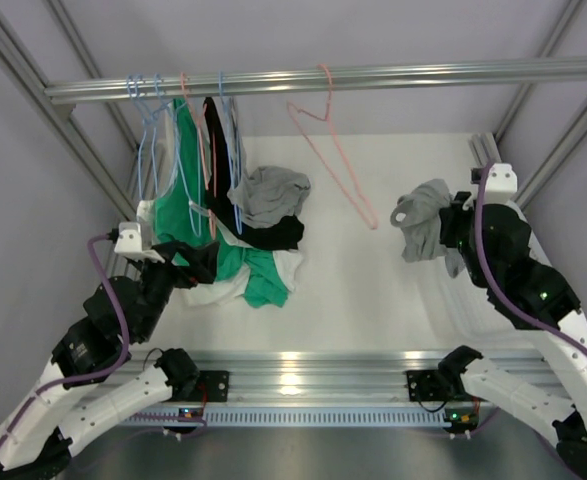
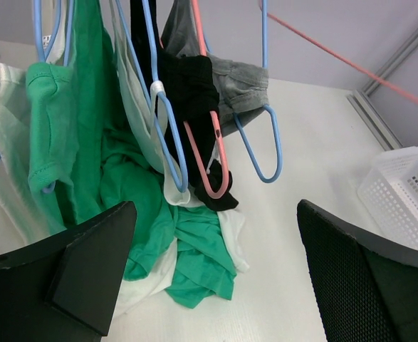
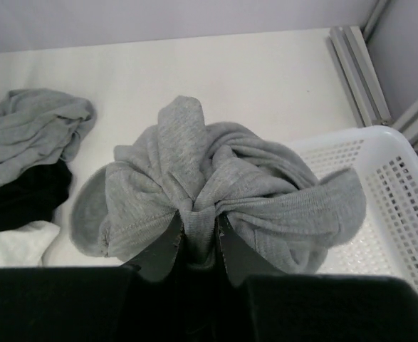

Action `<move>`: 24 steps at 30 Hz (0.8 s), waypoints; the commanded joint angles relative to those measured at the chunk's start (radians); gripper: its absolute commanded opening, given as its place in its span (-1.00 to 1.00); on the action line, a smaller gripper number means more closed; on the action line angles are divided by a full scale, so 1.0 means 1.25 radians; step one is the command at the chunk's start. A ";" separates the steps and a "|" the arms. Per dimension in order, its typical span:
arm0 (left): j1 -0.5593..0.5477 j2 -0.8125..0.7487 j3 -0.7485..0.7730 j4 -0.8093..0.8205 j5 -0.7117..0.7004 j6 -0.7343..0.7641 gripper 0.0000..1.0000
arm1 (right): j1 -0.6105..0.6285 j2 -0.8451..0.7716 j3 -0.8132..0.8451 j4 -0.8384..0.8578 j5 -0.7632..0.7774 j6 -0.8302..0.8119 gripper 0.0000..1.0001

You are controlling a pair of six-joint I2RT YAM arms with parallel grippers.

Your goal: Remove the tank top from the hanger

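My right gripper [image 1: 447, 232] [image 3: 198, 229] is shut on a bunched fold of the grey tank top [image 1: 422, 218] [image 3: 194, 160]. The top hangs crumpled from the jaws, above the table's right side and just left of a white basket [image 3: 397, 187]. An empty pink hanger [image 1: 331, 150] dangles tilted from the metal rail [image 1: 373, 76], apart from the top. My left gripper [image 1: 189, 266] [image 2: 214, 208] is open at the left, with nothing between its fingers, in front of the hanging clothes.
Blue and pink hangers [image 2: 167, 135] carry green [image 1: 185, 195], white and black garments at the rail's left. Under them lies a heap of green [image 2: 194, 249], white, black [image 1: 273, 236] and grey [image 1: 273, 190] clothes. Frame posts stand at both sides.
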 commanded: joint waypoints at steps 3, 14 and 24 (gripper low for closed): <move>0.000 -0.011 -0.005 -0.006 -0.017 -0.001 0.98 | -0.036 -0.009 -0.050 -0.046 0.001 -0.007 -1.00; 0.000 -0.008 -0.006 -0.004 -0.010 -0.009 0.98 | -0.376 0.043 -0.102 -0.044 -0.063 0.027 -1.00; 0.000 -0.008 -0.006 -0.006 0.002 -0.003 0.98 | -0.576 0.129 -0.246 0.117 -0.198 0.094 -1.00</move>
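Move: The right hand has the grey tank top bunched in its shut fingers; the white basket's middle lies about 14 cm to its right, 5 cm farther out and roughly 29 cm below. The empty pink hanger hangs some 15 cm to the right hand's left and 12 cm ahead, a little above it, and the grey cloth pile lies about 31 cm left, 20 cm ahead and 31 cm down. From the left hand the basket is around 52 cm right, 10 cm ahead and 29 cm below. Still pinching the gathered tank top, the right hand carries it down and to the right towards the basket, sinking about 15 cm and travelling about as far sideways, to end over the basket's open top. On the way the wrist swings some 30 degrees clockwise and tips the fingers farther down, without loosening them. ##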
